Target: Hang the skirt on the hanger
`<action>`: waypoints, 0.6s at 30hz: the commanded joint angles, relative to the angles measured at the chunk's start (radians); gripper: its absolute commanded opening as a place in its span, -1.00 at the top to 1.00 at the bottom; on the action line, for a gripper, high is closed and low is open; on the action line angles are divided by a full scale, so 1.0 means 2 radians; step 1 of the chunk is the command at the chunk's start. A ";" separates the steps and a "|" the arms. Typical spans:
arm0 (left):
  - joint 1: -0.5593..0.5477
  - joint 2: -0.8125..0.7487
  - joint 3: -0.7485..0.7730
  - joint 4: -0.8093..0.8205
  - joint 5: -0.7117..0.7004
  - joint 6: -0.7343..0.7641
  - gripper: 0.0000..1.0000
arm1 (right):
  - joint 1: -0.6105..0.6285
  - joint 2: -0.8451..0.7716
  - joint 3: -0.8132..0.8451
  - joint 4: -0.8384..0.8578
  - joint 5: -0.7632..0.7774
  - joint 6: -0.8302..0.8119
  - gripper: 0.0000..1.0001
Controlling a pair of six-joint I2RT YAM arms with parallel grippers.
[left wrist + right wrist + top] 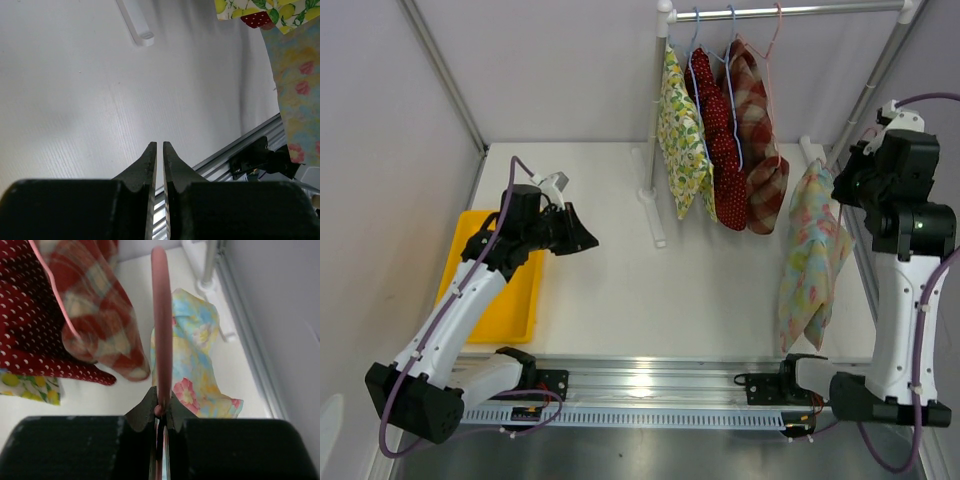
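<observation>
The skirt, pastel floral cloth, hangs in the air at the right, draped on a pink hanger. My right gripper is shut on that hanger's bar, with the skirt dangling below it. In the top view the right gripper sits at the skirt's upper edge, below and right of the rack's rail; the hanger itself is hard to make out there. Left of centre, my left gripper hovers over the table with nothing in it. Its jaws stand almost together. The skirt shows at that view's right edge.
A rail at the back carries a lemon-print garment, a red dotted one and a plaid one on hangers. The rack's white foot lies on the table. A yellow tray sits at the left edge.
</observation>
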 commanded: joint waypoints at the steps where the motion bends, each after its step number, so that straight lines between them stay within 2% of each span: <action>1: -0.004 0.000 0.016 0.005 0.019 0.015 0.73 | -0.073 0.019 0.009 0.108 -0.185 -0.015 1.00; 4: -0.004 0.000 0.013 0.004 0.024 0.019 0.73 | -0.133 0.054 0.020 0.139 -0.252 0.004 1.00; 12: -0.004 0.000 0.000 0.014 0.043 0.018 0.73 | -0.141 0.126 0.084 0.217 -0.292 0.000 1.00; 14: -0.004 0.000 0.001 0.015 0.045 0.020 0.73 | -0.140 0.154 0.107 0.227 -0.288 0.000 1.00; 18: -0.004 -0.003 -0.001 0.021 0.047 0.019 0.72 | -0.140 0.207 0.202 0.235 -0.255 0.003 1.00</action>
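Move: The bare stretch of rack bar just right of the plaid skirt's hook lies about 23 cm ahead of the right hand, 8 cm to its left and 18 cm above. From that hand, the plaid skirt hangs some 18 cm ahead and 15 cm left, the polka-dot skirt about 18 cm ahead and 23 cm left, and the rack's right upright 23 cm ahead and 7 cm right. That stretch of bar is roughly 26 cm ahead, 39 cm right and 35 cm above the left hand. Keep the right fingers shut on the pink hanger that carries the flowered skirt, and swing it swiftly out towards the rack, about 14 cm forward with only a slight drift right. Travel nearly level at first, then climb some 5 cm towards the bar while tipping the fingers up and turning the hand a little counter-clockwise. ##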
